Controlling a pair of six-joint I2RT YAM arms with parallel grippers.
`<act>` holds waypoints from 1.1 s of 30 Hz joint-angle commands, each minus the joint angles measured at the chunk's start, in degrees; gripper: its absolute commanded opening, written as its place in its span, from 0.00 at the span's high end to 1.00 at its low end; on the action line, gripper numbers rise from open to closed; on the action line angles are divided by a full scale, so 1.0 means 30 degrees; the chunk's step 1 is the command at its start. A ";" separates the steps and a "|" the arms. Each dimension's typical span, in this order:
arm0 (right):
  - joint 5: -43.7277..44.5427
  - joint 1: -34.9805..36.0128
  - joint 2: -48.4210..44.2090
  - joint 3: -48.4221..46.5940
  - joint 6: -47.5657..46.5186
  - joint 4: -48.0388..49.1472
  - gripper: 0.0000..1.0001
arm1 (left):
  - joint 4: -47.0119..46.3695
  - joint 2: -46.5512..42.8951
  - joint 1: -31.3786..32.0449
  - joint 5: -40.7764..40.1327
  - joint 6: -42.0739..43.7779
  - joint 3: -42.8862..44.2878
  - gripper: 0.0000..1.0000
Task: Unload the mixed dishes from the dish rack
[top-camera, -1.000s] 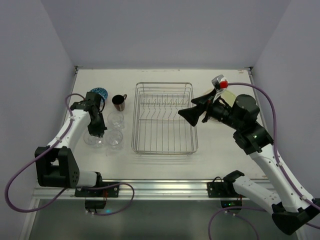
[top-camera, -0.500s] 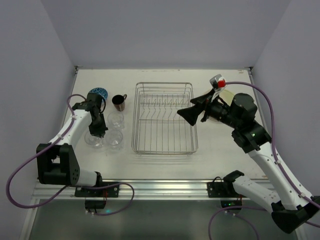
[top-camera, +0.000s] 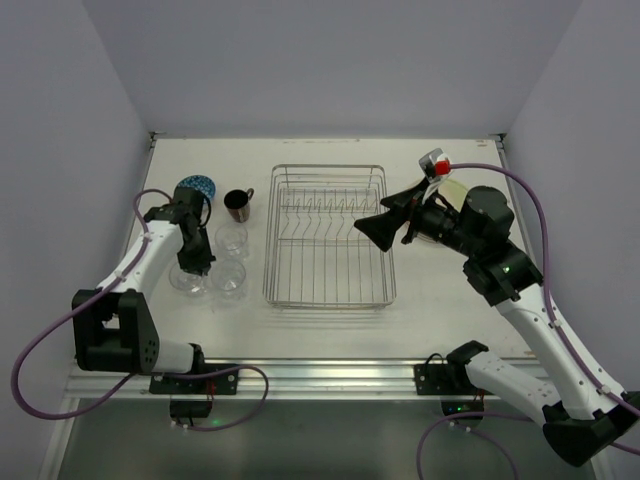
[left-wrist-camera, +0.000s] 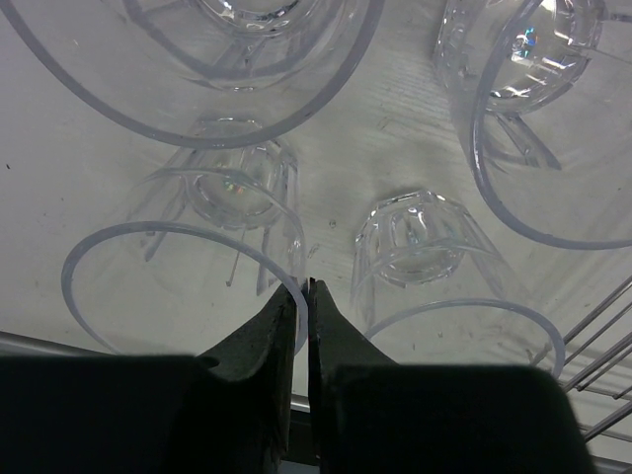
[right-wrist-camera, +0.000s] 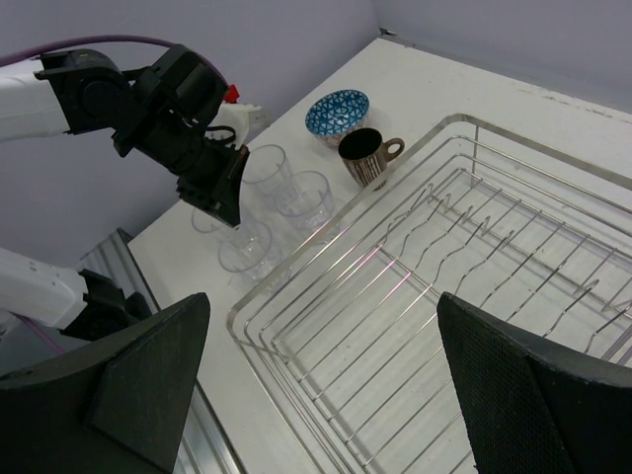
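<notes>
The dish rack is a silver wire basket with nothing in it. Left of it stand a blue-patterned bowl, a dark mug and several clear glasses. My left gripper points down over the near-left glass. In the left wrist view its jaws stand a hair apart, with that glass's rim between them. My right gripper hovers wide open over the rack's right side, holding nothing. Its fingers frame the rack's wires.
A sliver of a cream plate shows behind the right arm, right of the rack. The bowl, mug and glasses crowd the table's left strip. Walls close in at the left, back and right.
The left arm has shifted slightly over the glasses, and its jaws now show a thin slit. The right arm has barely moved.
</notes>
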State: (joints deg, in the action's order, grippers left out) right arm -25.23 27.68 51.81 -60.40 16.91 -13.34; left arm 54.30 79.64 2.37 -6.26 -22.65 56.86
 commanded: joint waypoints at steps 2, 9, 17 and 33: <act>-0.0260 -0.0057 0.0073 0.0007 -0.0274 0.0053 0.01 | -0.0143 -0.0647 -0.0117 -0.0081 0.0433 -0.0233 0.90; -0.0319 -0.0057 0.0044 0.0036 -0.0274 0.0053 0.01 | 0.0092 -0.1057 -0.0087 -0.0432 0.0169 -0.0379 0.89; -0.0436 -0.0058 0.0014 0.0066 -0.0245 0.0053 0.01 | 0.0238 -0.1174 -0.0029 -0.0491 0.0081 -0.0292 0.81; 0.3013 -0.0028 -0.0161 -0.0547 0.0338 -0.1145 0.01 | 0.0182 -0.5447 -0.0029 -0.1780 0.0753 0.2226 0.00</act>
State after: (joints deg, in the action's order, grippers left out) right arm -22.87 27.68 51.77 -60.40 17.02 -14.55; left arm 55.81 68.20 2.37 -10.07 -22.41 59.29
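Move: The glass being set down is the near-left of four upright ones. Its right-hand wall is still between the left hand's barely parted fingertips, so its middle lies about 4 cm to that hand's left, level in reach, some 3 cm lower. The near-right glass is 6 cm to the hand's right, level in reach; the far-left one 10 cm ahead and 4 cm left, the far-right one 10 cm ahead and 6 cm right. From the right hand the near-left glass is some 40 cm left, about level in reach, 30 cm below. The near-left glass's wall is let go: the left hand first eases back and slightly left, under 1 cm, at rim height. Then its fingers spread from nearly shut to wide open as it climbs about 6 cm, quickening, up away from the glass, easing forward again at the last. The wrist tilts the fingertips forward some 10 degrees. ##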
